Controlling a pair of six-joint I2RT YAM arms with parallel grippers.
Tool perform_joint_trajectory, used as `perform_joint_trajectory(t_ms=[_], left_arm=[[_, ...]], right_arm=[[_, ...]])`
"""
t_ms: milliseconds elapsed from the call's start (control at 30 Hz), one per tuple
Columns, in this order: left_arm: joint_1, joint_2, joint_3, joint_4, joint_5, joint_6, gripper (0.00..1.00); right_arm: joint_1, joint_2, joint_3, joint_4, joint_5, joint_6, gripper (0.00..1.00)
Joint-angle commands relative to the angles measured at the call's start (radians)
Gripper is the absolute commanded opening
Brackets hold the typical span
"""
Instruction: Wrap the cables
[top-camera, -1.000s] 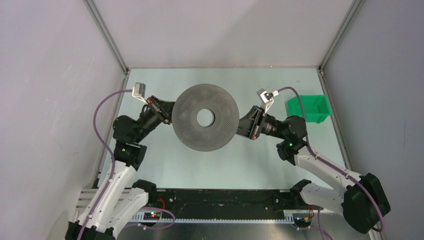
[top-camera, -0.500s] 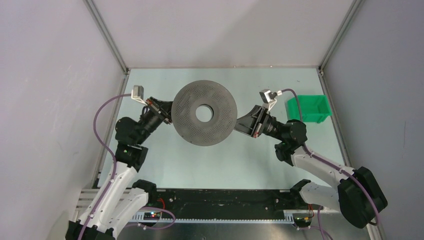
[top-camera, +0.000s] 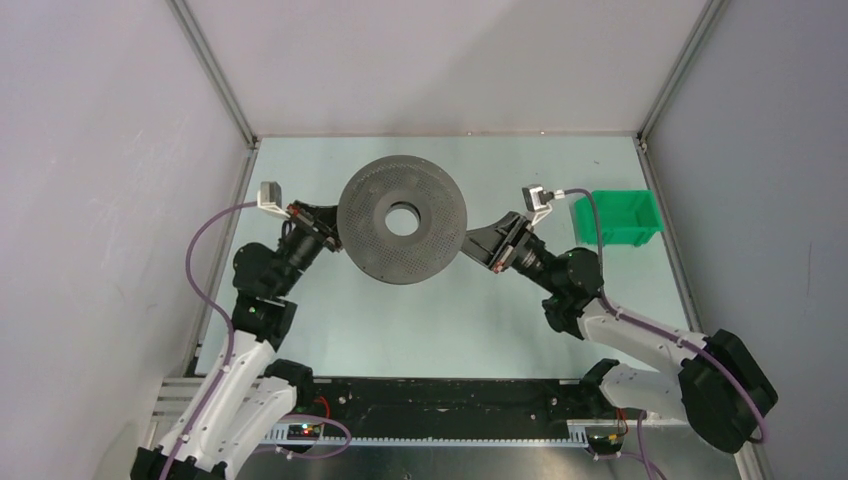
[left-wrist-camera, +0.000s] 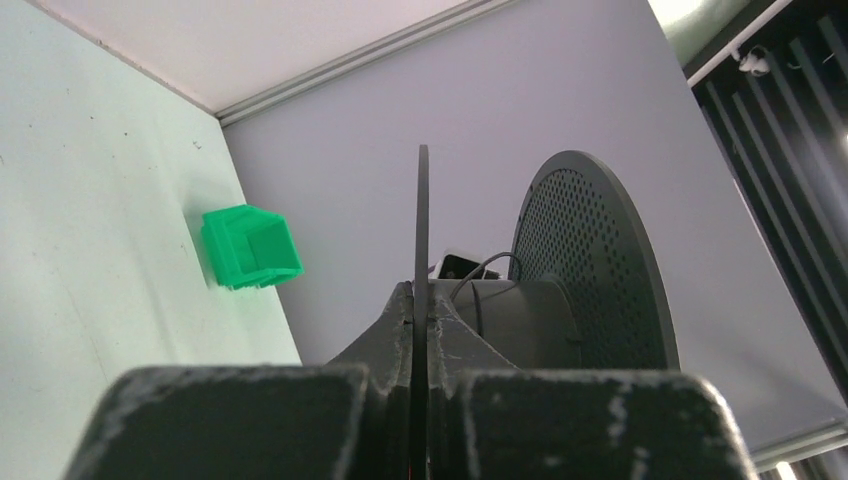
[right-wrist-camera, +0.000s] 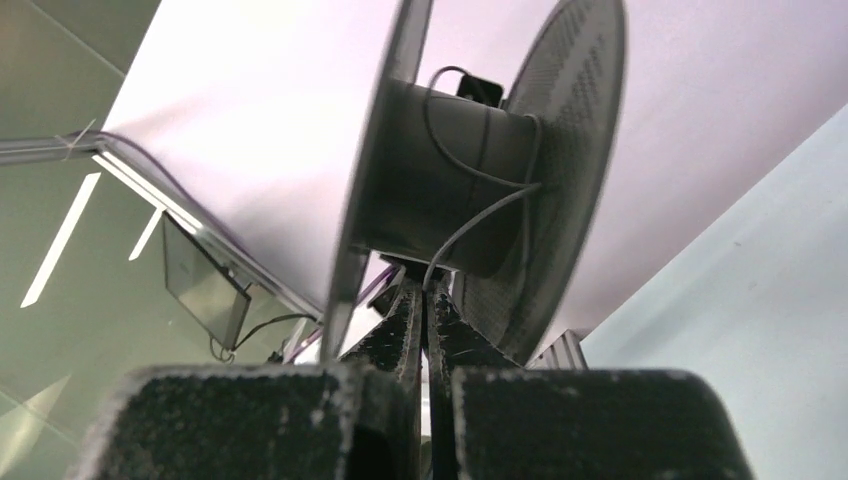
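Observation:
A dark grey perforated spool (top-camera: 372, 235) is held up over the table between both arms. My left gripper (top-camera: 335, 228) is shut on the thin edge of one spool flange (left-wrist-camera: 422, 220), which runs straight between its fingers (left-wrist-camera: 421, 300). The thin cable (right-wrist-camera: 470, 225) loops around the spool's hub (right-wrist-camera: 400, 210) and drops from it into my right gripper (right-wrist-camera: 421, 290), whose jaws are shut on it. In the left wrist view the cable (left-wrist-camera: 480, 272) shows as a small loop on the hub. From above, the upper flange hides the cable, with my right gripper (top-camera: 470, 243) at the spool's right rim.
A green bin (top-camera: 617, 218) sits at the right side of the table, also visible as the green bin (left-wrist-camera: 250, 245) in the left wrist view. Grey walls with metal frame posts enclose the table on three sides.
The spool has shifted slightly left and toward the back wall, carried by the left arm. The right gripper has followed it toward the back wall, still shut on the cable.

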Motion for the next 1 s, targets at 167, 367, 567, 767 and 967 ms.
perform_joint_trajectory(t_ms=[167, 367, 567, 767, 967], left_arm=[[0.006, -0.076, -0.038, 0.078, -0.098, -0.132, 0.00], [0.005, -0.094, -0.052, 0.079, -0.121, -0.132, 0.00], [0.006, -0.094, -0.060, 0.078, -0.137, -0.127, 0.00], [0.006, -0.096, -0.063, 0.082, -0.147, -0.138, 0.00], [0.006, -0.096, -0.066, 0.084, -0.142, -0.140, 0.00]], right_arm=[[0.090, 0.162, -0.009, 0.137, 0.261, -0.080, 0.00], [0.177, 0.233, -0.010, 0.198, 0.402, -0.130, 0.00], [0.225, 0.271, -0.010, 0.218, 0.487, -0.155, 0.00], [0.265, 0.332, -0.009, 0.243, 0.571, -0.135, 0.00], [0.291, 0.344, -0.009, 0.225, 0.663, -0.122, 0.00]])
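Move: The left hand still pinches the lower flange's rim; the spool's middle lies about 8 cm to that hand's right, 1 cm ahead and 4 cm above it. The right hand already grips the cable's free end at the spool's right rim, between the two flanges; from it the spool's middle is roughly 8 cm left, 3 cm ahead and 3 cm up. Nothing else stands near either hand. Keeping its pinch on the cable end, the right hand goes about 5 cm left, nearly as far down and some 4 cm forward, closing in on the drum, with the forward part mostly early and the leftward part running on, while the wrist swings about 15 degrees clockwise and tilts a little. The left hand keeps the lower flange shut between its fingers and takes the spool about 3 cm down and nearly as far left, with a smaller forward part, turning some 10 degrees counter-clockwise and tipping slightly down. ##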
